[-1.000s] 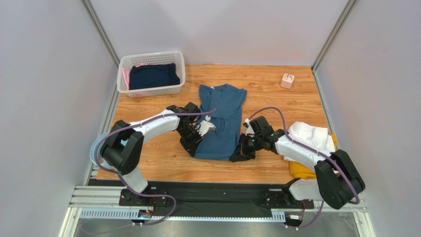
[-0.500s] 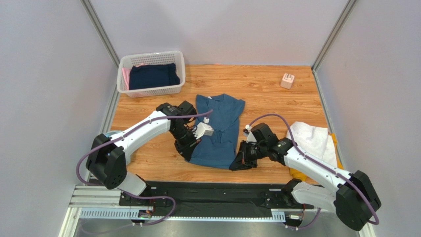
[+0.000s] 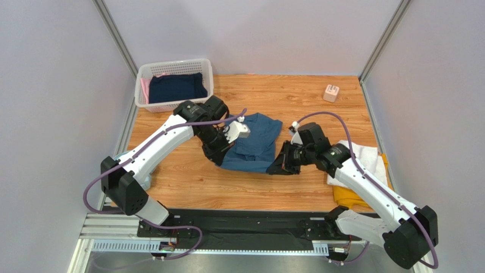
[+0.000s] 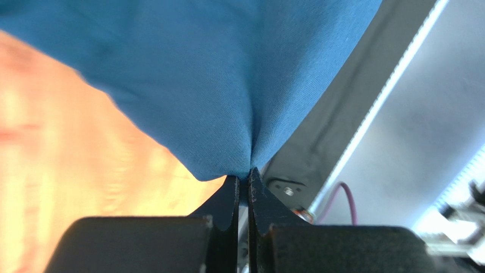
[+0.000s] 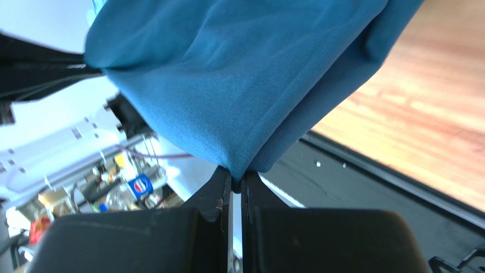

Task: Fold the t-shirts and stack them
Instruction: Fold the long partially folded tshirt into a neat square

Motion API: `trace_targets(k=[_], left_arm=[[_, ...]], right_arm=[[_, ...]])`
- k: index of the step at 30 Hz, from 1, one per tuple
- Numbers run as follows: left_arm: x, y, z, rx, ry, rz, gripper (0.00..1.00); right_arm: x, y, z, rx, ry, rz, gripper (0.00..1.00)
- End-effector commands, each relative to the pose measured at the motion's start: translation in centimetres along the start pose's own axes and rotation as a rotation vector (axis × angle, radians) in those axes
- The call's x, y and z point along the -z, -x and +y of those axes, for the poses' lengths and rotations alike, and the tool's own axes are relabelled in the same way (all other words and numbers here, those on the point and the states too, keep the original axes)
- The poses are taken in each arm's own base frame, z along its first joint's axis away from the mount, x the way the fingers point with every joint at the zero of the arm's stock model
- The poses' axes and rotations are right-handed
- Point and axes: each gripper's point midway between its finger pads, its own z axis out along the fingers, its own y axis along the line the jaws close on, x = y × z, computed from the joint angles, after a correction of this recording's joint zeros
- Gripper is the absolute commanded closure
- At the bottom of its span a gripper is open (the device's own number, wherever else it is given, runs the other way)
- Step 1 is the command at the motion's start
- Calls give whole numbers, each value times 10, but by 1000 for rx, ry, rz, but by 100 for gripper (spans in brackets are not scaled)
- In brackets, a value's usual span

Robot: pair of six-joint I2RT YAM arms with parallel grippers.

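Observation:
A teal-blue t-shirt (image 3: 253, 145) lies mid-table, its near part lifted and held up in the air. My left gripper (image 3: 219, 159) is shut on its near left corner, and the cloth (image 4: 199, 85) bunches into the fingertips. At the near right corner my right gripper (image 3: 279, 166) is shut on the hem, with cloth (image 5: 239, 85) hanging from its tips. A folded white t-shirt (image 3: 361, 156) rests on a mustard-yellow one (image 3: 347, 196) at the right edge.
A white lattice basket (image 3: 147, 103) at the back left holds dark navy and pink cloth. A small pale box (image 3: 331, 92) sits at the back right. Grey walls close in on both sides of the wooden table (image 3: 188, 182).
Both grippers have lifted the shirt's near hem straight up, so the shirt looks much shorter. Both arms have stretched out further.

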Motion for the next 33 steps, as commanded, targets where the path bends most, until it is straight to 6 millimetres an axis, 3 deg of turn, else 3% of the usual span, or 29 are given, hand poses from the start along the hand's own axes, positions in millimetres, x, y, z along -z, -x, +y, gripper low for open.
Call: trace_targets(k=[1, 7, 13, 16, 17, 23, 28, 33], left_arm=[[25, 13, 15, 11, 93, 11, 100], [35, 41, 56, 37, 201, -16, 100], [10, 63, 112, 123, 179, 22, 100], [6, 76, 128, 134, 181, 9, 100], [-5, 77, 137, 147, 169, 30, 100], [-22, 93, 170, 163, 186, 42, 100], [-30, 100, 197, 176, 230, 43, 100], [-44, 101, 221, 194, 260, 49, 100]], right_arm=[[10, 36, 3, 24, -31, -78, 100], [15, 80, 2, 4, -13, -150, 100], [5, 120, 3, -14, 0, -179, 100], [-1, 136, 3, -16, 10, -189, 100], [-6, 143, 2, -22, 10, -186, 100], [-24, 183, 1, -33, 18, -200, 100], [-55, 219, -21, -59, -13, -178, 100], [-83, 250, -26, -85, 22, -127, 100]])
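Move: Both hands hold the hem corners of the lifted t-shirt, about 15 cm above the table. The collar end lies about 32 cm ahead of the left hand and 12 cm to its right; it is about 34 cm ahead of the right hand and 3 cm to its left. The basket is some 48 cm ahead of the left hand and 22 cm left; the white towel is about 9 cm ahead of the right hand and 32 cm right. Both hands, still pinching the hem, carry it about 23 cm forward towards the collar, sinking some 6 cm late. ##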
